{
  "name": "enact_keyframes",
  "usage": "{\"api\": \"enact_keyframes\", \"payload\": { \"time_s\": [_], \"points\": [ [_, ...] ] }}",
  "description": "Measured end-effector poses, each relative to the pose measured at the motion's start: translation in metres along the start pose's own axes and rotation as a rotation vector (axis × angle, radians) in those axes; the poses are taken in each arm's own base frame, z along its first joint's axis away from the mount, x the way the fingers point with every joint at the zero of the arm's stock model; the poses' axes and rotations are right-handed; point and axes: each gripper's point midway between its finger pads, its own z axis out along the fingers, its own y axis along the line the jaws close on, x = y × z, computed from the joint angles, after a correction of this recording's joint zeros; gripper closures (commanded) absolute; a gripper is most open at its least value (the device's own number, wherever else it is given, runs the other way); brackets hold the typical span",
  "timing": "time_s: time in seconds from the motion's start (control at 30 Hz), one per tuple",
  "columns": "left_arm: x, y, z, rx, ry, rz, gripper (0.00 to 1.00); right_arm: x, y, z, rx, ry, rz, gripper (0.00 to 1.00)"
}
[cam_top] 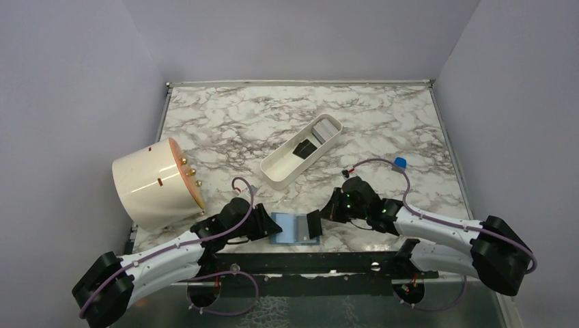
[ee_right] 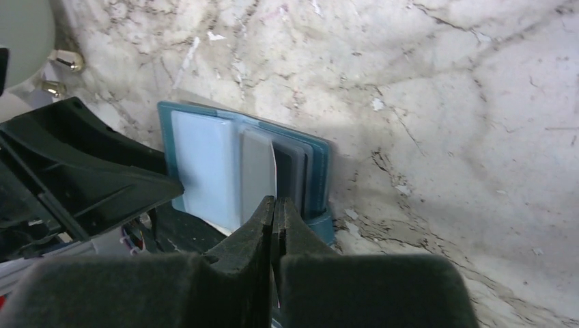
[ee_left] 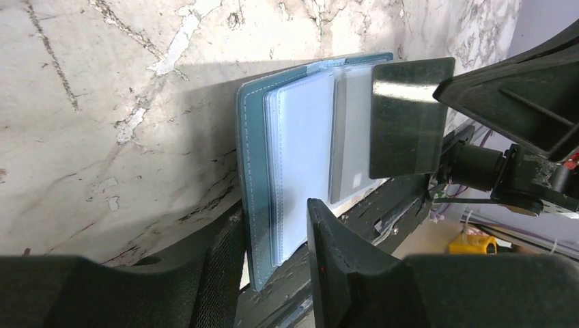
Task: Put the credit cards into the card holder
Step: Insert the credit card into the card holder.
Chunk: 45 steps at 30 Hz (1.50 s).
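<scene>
The teal card holder lies open at the table's near edge, clear pockets up. A grey card sits in one pocket. My right gripper is shut on a black credit card, held on edge just above the holder's right half. My left gripper is open partway, straddling the holder's near left part: one finger by the cover's outer edge, the other over the pockets. More credit cards lie in the white tray.
A white drum-shaped container with brass knobs lies on its side at the left. A small blue object sits to the right of the tray. The holder's near corner lies just short of the table's black front edge.
</scene>
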Motion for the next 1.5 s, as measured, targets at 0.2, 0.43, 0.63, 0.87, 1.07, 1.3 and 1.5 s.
{"api": "enact_keyframes", "payload": {
  "time_s": [0.2,0.43,0.63,0.87,1.07,1.3,1.5],
  "points": [
    [0.001,0.004,-0.001,-0.016,0.004,0.005,0.83,0.005,-0.013,0.004,0.040,0.004,0.017,0.99],
    [0.001,0.003,-0.002,-0.011,0.001,0.010,1.00,0.004,-0.013,0.004,0.043,0.001,0.029,0.99],
    [0.001,0.003,-0.002,-0.011,0.001,0.010,1.00,0.001,0.001,0.005,-0.015,-0.010,0.044,0.99],
    [0.001,0.004,-0.002,-0.015,0.003,0.009,1.00,0.008,0.019,0.008,-0.083,0.001,0.020,0.99],
    [0.001,0.004,-0.002,-0.015,0.003,0.009,1.00,0.020,0.016,0.022,-0.068,0.036,0.010,0.99],
    [0.001,0.004,-0.002,-0.014,0.002,0.009,1.00,0.022,0.018,0.031,-0.081,0.039,0.005,0.99],
    [0.001,0.005,-0.001,-0.016,0.001,0.009,1.00,0.020,0.022,0.037,-0.102,0.028,0.004,0.99]
  ]
}}
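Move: The open card holder's middle lies about 6 cm to my left hand's right and 1 cm ahead, slightly lower; its left cover edge is already between my parted left fingers. From my right hand, which holds the black card, the holder's middle is some 7 cm left, 3 cm back and 5 cm down. The white tray's middle stands about 23 cm ahead of my right hand and 6 cm left; the blue block is roughly 18 cm ahead and 26 cm right. I shut my left fingers on the holder's left cover edge and keep it pinched, that hand staying put. With the black card still gripped, my right hand dips about 1 cm over the right-hand pockets, pauses, then hops left, up nearly 2 cm and down again, ending about 4 cm farther left with the card over the holder's middle fold, rolled some 5 degrees. ##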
